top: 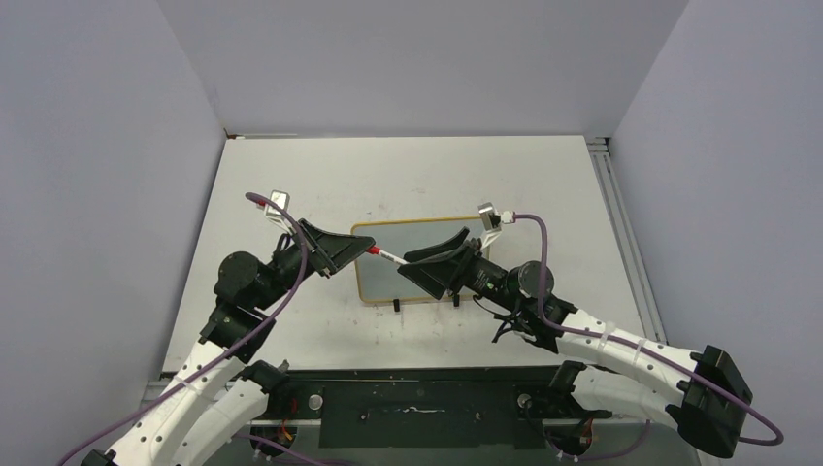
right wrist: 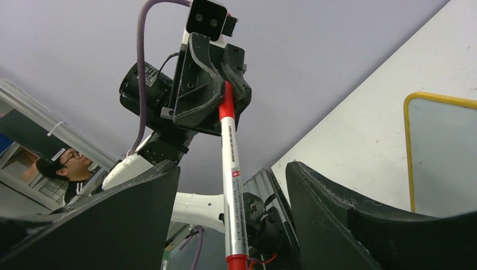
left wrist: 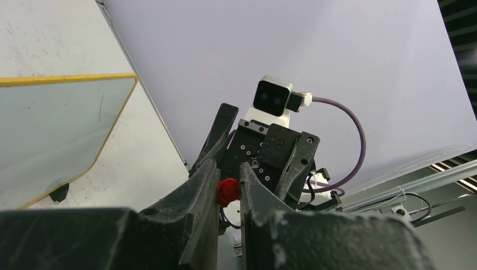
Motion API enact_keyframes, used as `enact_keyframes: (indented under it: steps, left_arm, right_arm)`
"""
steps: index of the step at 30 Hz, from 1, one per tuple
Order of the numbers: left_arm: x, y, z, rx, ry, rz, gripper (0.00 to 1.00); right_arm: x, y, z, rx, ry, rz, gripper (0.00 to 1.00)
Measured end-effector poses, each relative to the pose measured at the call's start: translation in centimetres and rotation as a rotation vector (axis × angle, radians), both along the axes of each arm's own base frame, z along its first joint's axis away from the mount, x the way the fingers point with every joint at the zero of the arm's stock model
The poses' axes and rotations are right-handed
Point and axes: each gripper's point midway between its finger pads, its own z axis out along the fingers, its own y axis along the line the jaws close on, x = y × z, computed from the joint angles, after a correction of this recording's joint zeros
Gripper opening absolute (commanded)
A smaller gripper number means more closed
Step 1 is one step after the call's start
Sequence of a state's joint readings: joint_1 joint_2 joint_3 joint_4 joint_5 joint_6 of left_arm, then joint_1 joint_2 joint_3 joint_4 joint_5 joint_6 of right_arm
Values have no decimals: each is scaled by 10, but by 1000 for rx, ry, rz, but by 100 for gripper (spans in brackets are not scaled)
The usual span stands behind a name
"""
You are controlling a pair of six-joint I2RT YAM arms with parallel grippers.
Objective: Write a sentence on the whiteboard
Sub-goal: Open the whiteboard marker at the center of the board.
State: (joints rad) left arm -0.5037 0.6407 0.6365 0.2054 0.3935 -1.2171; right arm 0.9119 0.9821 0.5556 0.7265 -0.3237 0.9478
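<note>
The whiteboard [top: 388, 283] lies mid-table, with a thin yellow-tan frame and two black feet at its near edge. It also shows in the left wrist view [left wrist: 50, 129] and the right wrist view [right wrist: 444, 163]. No sentence shows on the parts of it in view. A silver marker [top: 386, 255] with red ends hangs above the board between both arms. My left gripper [top: 340, 254] is shut on the marker's red end [left wrist: 228, 191]. My right gripper [right wrist: 232, 169] stands open around the marker's barrel [right wrist: 232, 185], with a gap on each side.
Grey walls close in the white table [top: 417, 175] on three sides. A metal rail [top: 621, 233] runs along its right edge. Purple cables loop off both wrists. A person's face [right wrist: 70, 163] shows at the left of the right wrist view.
</note>
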Motion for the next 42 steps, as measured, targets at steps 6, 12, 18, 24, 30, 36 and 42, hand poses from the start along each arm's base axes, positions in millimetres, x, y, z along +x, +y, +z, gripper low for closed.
enact_keyframes:
  steps: [6, 12, 18, 24, 30, 36, 42]
  left_arm:
    - [1, 0, -3, 19, -11, 5, 0]
    - [2, 0, -4, 27, -18, 9, 0]
    - [4, 1, -6, 39, -20, 21, 0]
    - [5, 1, -8, 43, -15, 26, 0]
    - [5, 1, -8, 44, -13, 25, 0]
    - [3, 2, -6, 39, -17, 25, 0]
    - [2, 2, -4, 33, -22, 23, 0]
  right_arm:
    - [-6, 3, 2, 6, -4, 19, 63]
    - [-13, 7, 5, 11, -8, 40, 61]
    - [-16, 11, 4, 10, -6, 51, 58]
    - [-14, 15, 1, 3, 1, 49, 53]
    - [-13, 17, -1, 2, 5, 42, 48]
    - [-10, 16, 1, 7, 6, 24, 36]
    - [-6, 15, 1, 10, 9, -4, 22]
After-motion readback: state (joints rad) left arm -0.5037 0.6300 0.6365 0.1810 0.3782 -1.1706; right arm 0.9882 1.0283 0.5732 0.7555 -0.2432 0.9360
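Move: The marker, its cap already pinched by the left hand, reaches across to the right hand, whose open fingers straddle the base half of its barrel. The marker's middle lies about 4 cm left of the right hand and 1 cm ahead, level with it; its red cap is roughly 10 cm left and 3 cm ahead. The whiteboard is some 25 cm below, about 5 cm ahead and 1 cm right. From the left hand, the marker's middle is about 7 cm right and 2 cm back. Around the marker's barrel the right fingers narrow from wide apart to little more than the barrel's width, while that hand slides about 1.5 cm left along the marker towards the cap, first also drawing back about 1.5 cm, then easing forward 1 cm. The left hand stays nearly in place and keeps its pinch on the cap. Whether the right pads already touch the barrel can't be made out. ##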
